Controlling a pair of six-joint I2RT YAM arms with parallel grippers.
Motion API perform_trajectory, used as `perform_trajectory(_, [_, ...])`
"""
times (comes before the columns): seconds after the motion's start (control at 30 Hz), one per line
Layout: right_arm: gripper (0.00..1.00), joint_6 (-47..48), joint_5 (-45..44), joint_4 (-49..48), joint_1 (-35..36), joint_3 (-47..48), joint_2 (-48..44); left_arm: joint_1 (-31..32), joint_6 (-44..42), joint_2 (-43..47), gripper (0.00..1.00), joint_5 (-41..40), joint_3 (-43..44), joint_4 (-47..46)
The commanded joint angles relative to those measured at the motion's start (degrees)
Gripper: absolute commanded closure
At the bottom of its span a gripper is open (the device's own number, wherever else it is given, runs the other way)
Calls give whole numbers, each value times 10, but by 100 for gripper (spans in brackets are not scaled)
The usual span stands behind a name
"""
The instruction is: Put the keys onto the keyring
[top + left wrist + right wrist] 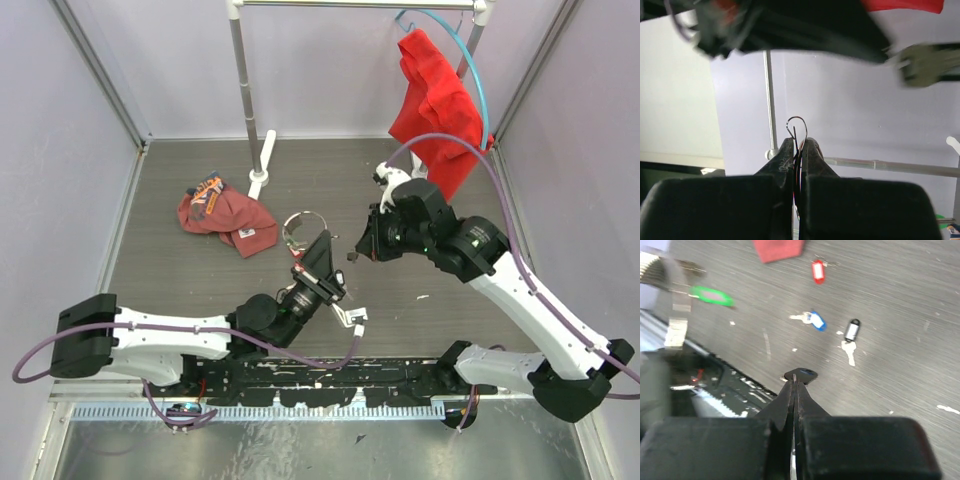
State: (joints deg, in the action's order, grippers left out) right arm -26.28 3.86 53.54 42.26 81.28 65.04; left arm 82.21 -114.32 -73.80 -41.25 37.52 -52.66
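My left gripper [322, 241] is raised over the table, shut on the keyring [300, 225], a thin silver wire loop. In the left wrist view the keyring [796, 124] sticks up edge-on from the pinched fingertips [787, 152]. Just to its right, my right gripper [353, 256] is shut on a key. That key's dark head [802, 374] pokes out past the shut tips in the right wrist view. On the table below lie keys with a red tag [817, 271], a blue tag [816, 321] and a black tag [852, 330].
A crumpled red cap [226, 215] lies at the back left of the table. A clothes rack pole [243, 90] stands behind it with a white hook [262, 160] at its foot. A red shirt [437, 100] hangs on a blue hoop hanger [476, 70] at the back right.
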Motion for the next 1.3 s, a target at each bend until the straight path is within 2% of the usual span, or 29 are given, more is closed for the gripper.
perform_trajectory(0.0, [99,19,-76,-15,-6,-99,-1,8,74,62,100,-8,20,21])
perform_trajectory(0.1, [98,14,-76,-25,-9,-160,19,17,191,116,100,-16,41,170])
perform_trajectory(0.17, [93,11,-71,-37,-14,-191,29,20,291,154,100,-8,70,296])
perform_trajectory(0.23, [87,11,-62,-51,-18,-220,42,21,388,185,100,18,104,411])
perform_trajectory(0.3, [83,16,-52,-66,-23,-247,62,22,459,210,100,52,125,479])
perform_trajectory(0.53, [59,22,-38,-163,-48,-315,65,21,582,227,100,122,165,581])
perform_trajectory(0.73, [49,86,-66,-183,-48,-246,-71,22,643,237,100,190,183,625])
perform_trajectory(0.9, [44,154,92,-259,-49,-196,-180,21,674,246,100,230,193,631])
perform_trajectory(1.1, [44,151,294,-289,-49,-131,-176,21,707,247,100,271,218,648])
perform_trajectory(1.27, [47,118,329,-262,-48,-79,-133,21,718,231,100,268,240,668])
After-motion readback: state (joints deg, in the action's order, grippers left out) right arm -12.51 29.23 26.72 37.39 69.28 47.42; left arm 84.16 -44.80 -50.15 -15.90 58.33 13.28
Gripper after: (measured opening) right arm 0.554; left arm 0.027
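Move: Some 26 cm below the right hand, about 1 cm back and 1 cm to its right, lies the bare patch of table for the black-tagged key still in its fingers. The other black-tagged key lies 5 cm left of that patch and 4 cm farther out; the blue-tagged key is 13 cm left of the patch and 4 cm farther out. The keyring, held by the left hand, is about 13 cm left of the right hand, 4 cm ahead and 3 cm up. From the left hand the patch lies roughly 10 cm right, level, 30 cm down. Plunging some 22 cm towards the table and drifting 5 cm right, the right hand tilts its fingers steeper, opens them to about half and lets go of the key, then shoots up about 32 cm, left and finally back, to the ring. The left hand, still pinching the ring, first lifts left, then sinks and draws back, ending 8 cm back with fingers tipped down and swung clockwise. ##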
